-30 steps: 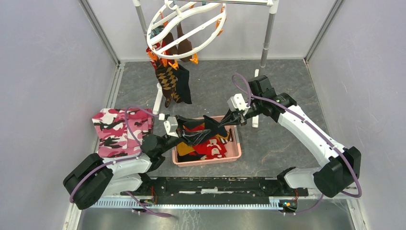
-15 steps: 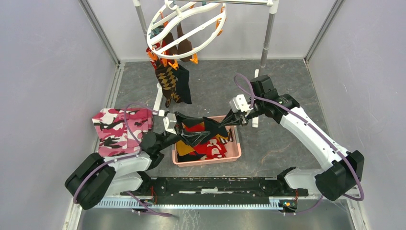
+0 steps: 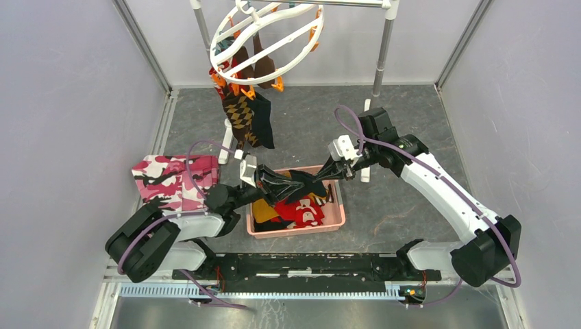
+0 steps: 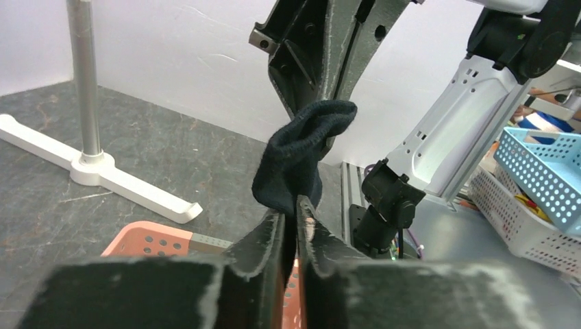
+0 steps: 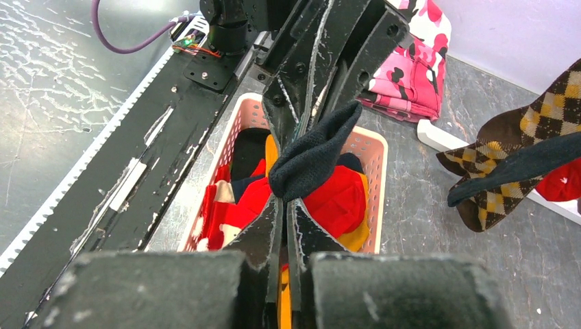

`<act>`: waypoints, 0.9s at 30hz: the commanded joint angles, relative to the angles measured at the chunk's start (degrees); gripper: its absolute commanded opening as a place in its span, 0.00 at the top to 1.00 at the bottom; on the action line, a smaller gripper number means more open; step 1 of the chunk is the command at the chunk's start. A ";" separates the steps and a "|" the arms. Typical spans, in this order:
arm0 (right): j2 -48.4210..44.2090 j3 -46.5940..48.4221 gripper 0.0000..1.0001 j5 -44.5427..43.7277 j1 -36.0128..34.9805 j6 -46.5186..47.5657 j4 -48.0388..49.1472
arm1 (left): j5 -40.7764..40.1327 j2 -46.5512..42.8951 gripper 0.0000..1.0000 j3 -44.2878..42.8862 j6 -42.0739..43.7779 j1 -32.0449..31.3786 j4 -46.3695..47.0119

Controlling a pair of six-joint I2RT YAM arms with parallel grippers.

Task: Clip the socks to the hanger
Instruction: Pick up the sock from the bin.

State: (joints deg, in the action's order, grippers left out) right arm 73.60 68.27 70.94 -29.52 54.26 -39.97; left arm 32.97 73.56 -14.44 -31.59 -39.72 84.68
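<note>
A dark navy sock [image 3: 293, 184] is bunched and slack in the air above the pink basket, held at both ends. My left gripper [image 3: 273, 181] is shut on its left end, and the sock [image 4: 301, 161] bunches just past that gripper's jaws [image 4: 296, 205]. My right gripper [image 3: 323, 177] is shut on the other end, where the sock [image 5: 312, 154] rises from between its fingertips [image 5: 286, 202]. More socks [image 5: 336, 202] in red, mustard and navy lie in the basket. The white round hanger [image 3: 264, 38] hangs at the back, with argyle, brown and dark socks [image 3: 245, 116] clipped under it.
The pink basket [image 3: 340, 214] sits on the grey table between the arms. A pink camouflage cloth [image 3: 171, 181] lies to its left. The metal pole rack [image 3: 384, 48] stands at the back, with white feet [image 3: 225, 144] on the table. Grey walls enclose both sides.
The left gripper has moved right, closer to the right gripper, and has closed on the sock there. The sock's span between the grippers is shorter and more bunched. The right arm barely moved.
</note>
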 commanded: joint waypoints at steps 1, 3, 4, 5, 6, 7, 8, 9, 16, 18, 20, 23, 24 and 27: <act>-0.16 0.81 0.97 0.91 -0.18 0.15 0.57 | 2.29 0.00 0.93 -1.64 -2.07 0.09 7.62; -0.43 1.05 0.91 -0.36 -0.23 -0.14 0.65 | 2.47 -0.64 0.98 -0.77 -0.86 0.08 8.28; -0.60 1.06 0.85 -1.17 -0.12 -0.54 0.94 | 2.33 -1.28 0.98 -0.09 -0.01 0.13 8.30; -0.76 1.10 0.78 -2.68 -0.08 -1.61 1.67 | 1.82 -2.07 0.98 0.65 0.87 0.08 8.30; -1.06 1.08 0.72 -3.98 -0.04 -2.77 2.58 | 1.54 -2.89 0.98 1.36 1.60 0.16 8.19; -1.39 1.21 0.63 -5.67 -0.01 -4.17 3.50 | 1.16 -3.74 0.98 2.01 2.18 0.17 8.03; -1.65 1.76 0.55 -8.03 -0.05 -5.44 4.08 | 0.54 -4.52 0.98 2.50 2.45 0.22 7.64; -1.78 2.77 0.46 -10.37 0.04 -6.08 3.99 | -0.14 -5.47 0.98 2.86 2.31 0.30 6.87; 0.97 19.98 0.13 -25.09 0.19 -6.58 -0.90 | -6.61 -11.43 0.98 4.12 2.36 0.96 -1.02; 1.80 22.73 0.02 -25.38 0.17 -5.79 -0.18 | -7.54 -12.63 0.98 5.19 4.70 0.97 -0.97; 4.10 26.02 0.02 -25.47 0.17 -5.62 -0.56 | -7.92 -13.47 0.98 5.82 7.36 1.05 -1.20; 7.29 29.66 0.02 -25.80 0.23 -6.80 -1.15 | -7.37 -14.41 0.98 6.04 11.95 0.98 -3.21; 7.14 28.71 0.02 -26.11 0.17 -9.73 1.84 | -6.88 -14.60 0.98 6.08 13.26 1.02 -3.99; 5.36 23.14 0.02 -27.11 0.18 -19.30 13.62 | -5.59 -14.93 0.98 6.02 16.73 0.97 -6.79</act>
State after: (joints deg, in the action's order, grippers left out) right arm 79.26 95.39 46.50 -29.50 45.56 -36.67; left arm 27.11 59.70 -8.56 -23.44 -38.96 80.53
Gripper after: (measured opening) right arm 0.979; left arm 0.043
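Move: Between the two fingertips is the dark sock, still held by the right hand: its middle lies about 2 cm to the left hand's right and 3 cm below, level with it fore and aft. The pink bin is almost underneath, 2 cm to the left hand's left, 1 cm ahead and 20 cm down. The hanging socks are some 13 cm ahead, 13 cm left and 5 cm up. From the right hand, the dark sock is about 2 cm left and 3 cm lower, level fore and aft. Finishing its closing on the dark sock, the left hand pinches it, then draws about 3 cm left and 2 cm up. The right fingers open wide, letting go of the sock, and that hand pulls away some 12 cm up and 10 cm forward towards the hanger, swinging about 20 degrees clockwise and rolling as it goes. ##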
